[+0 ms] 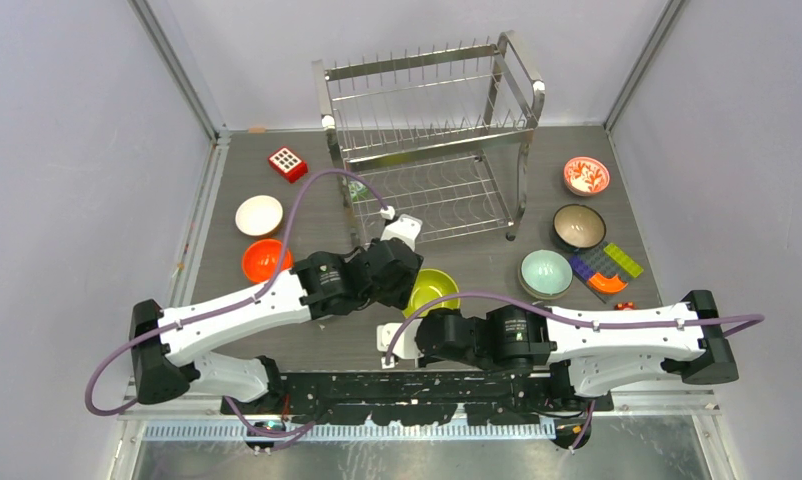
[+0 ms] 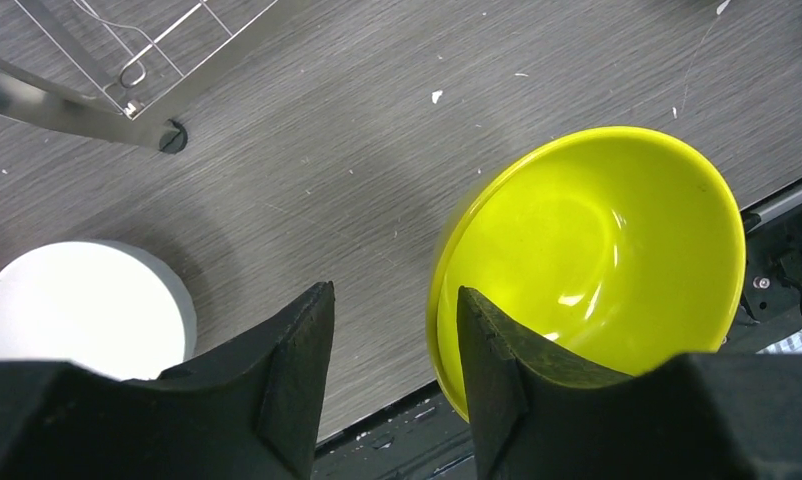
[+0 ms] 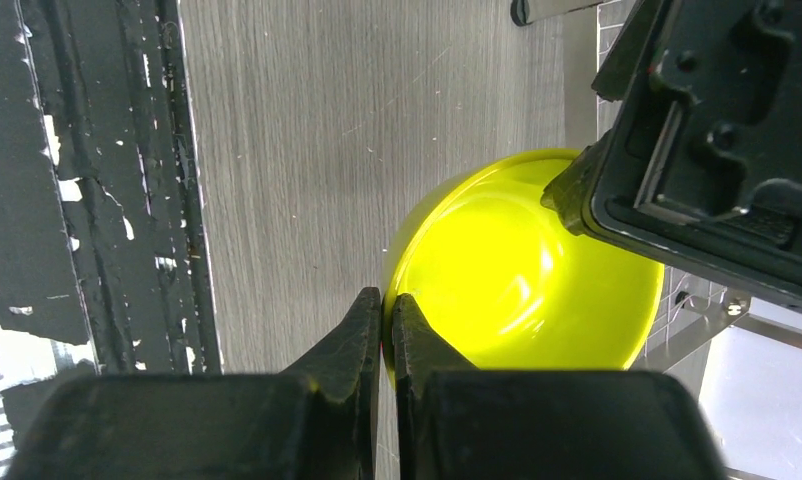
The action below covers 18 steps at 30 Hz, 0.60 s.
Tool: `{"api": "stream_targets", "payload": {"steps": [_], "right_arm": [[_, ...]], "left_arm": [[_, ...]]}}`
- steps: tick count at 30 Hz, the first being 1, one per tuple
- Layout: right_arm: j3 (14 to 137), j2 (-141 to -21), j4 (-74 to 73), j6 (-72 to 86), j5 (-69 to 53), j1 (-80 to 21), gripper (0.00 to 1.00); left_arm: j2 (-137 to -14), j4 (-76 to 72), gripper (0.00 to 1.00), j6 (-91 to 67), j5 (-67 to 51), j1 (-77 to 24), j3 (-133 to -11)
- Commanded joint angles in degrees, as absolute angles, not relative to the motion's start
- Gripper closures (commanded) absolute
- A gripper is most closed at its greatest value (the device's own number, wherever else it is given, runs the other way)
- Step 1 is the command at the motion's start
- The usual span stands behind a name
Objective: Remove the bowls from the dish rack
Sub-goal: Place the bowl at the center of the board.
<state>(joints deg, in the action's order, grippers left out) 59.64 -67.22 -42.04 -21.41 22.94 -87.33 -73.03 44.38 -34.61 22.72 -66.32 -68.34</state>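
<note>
The lime-yellow bowl (image 1: 435,288) sits low over the table in front of the dish rack (image 1: 427,110), between my two arms. My right gripper (image 3: 385,298) is shut on its near rim, which is pinched between the two fingers. My left gripper (image 2: 392,300) stands open astride the opposite rim. One finger (image 2: 497,350) is inside the bowl (image 2: 597,250) and the other is outside, with a gap to the rim. The rack's wire shelves show no bowls on them.
A white bowl (image 1: 259,215) and an orange bowl (image 1: 265,260) rest at the left. Teal (image 1: 546,273), dark brown (image 1: 578,226) and red-and-white (image 1: 586,176) bowls rest at the right beside flat toy bricks (image 1: 607,265). A red dotted block (image 1: 287,163) lies left of the rack.
</note>
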Motion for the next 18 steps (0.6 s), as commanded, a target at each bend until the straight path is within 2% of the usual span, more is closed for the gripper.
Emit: {"api": "stream_targets", "payload": {"steps": [1,9,18], "right_arm": [[61.5,-66.3,-39.1,-23.2,25.0,-87.7,0.99],[61.1,-66.7,-38.2,-24.0,25.8,-87.7,0.99],[61.1,-67.0,-38.0,-23.9,26.1,-87.7,0.99]], "left_arm": [[-73.1,43.2,0.51,-35.9,23.1,-66.4,-70.1],[-74.3,43.5,0.51,-36.7,22.6,-66.5,-70.0],[-73.8,42.8,0.74,-37.0,22.0,-66.5,-69.5]]}}
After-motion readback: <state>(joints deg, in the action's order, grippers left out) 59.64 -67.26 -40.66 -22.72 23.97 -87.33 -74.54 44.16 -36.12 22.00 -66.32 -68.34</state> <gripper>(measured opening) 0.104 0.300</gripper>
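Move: The yellow bowl's middle lies about 4 cm to the right of the left hand, 3 cm back and 3 cm below; the left fingers already stand either side of its far-left rim. From the left hand, the rack's near left foot is roughly 11 cm left, 4 cm ahead and 19 cm below, and a white bowl some 18 cm left, 2 cm back and 16 cm below. The right hand already pinches the near rim, the bowl's middle about 5 cm ahead, 1 cm right and 2 cm below it. The right fingers keep their pinch on the yellow bowl's near rim, easing it up and forward-left by barely half a centimetre. The left hand sinks about 1 cm and drifts half a centimetre right, one finger inside the bowl and one outside; after a pause its fingers close from half open to about a third, narrowing around the rim but not yet clamped on it. ##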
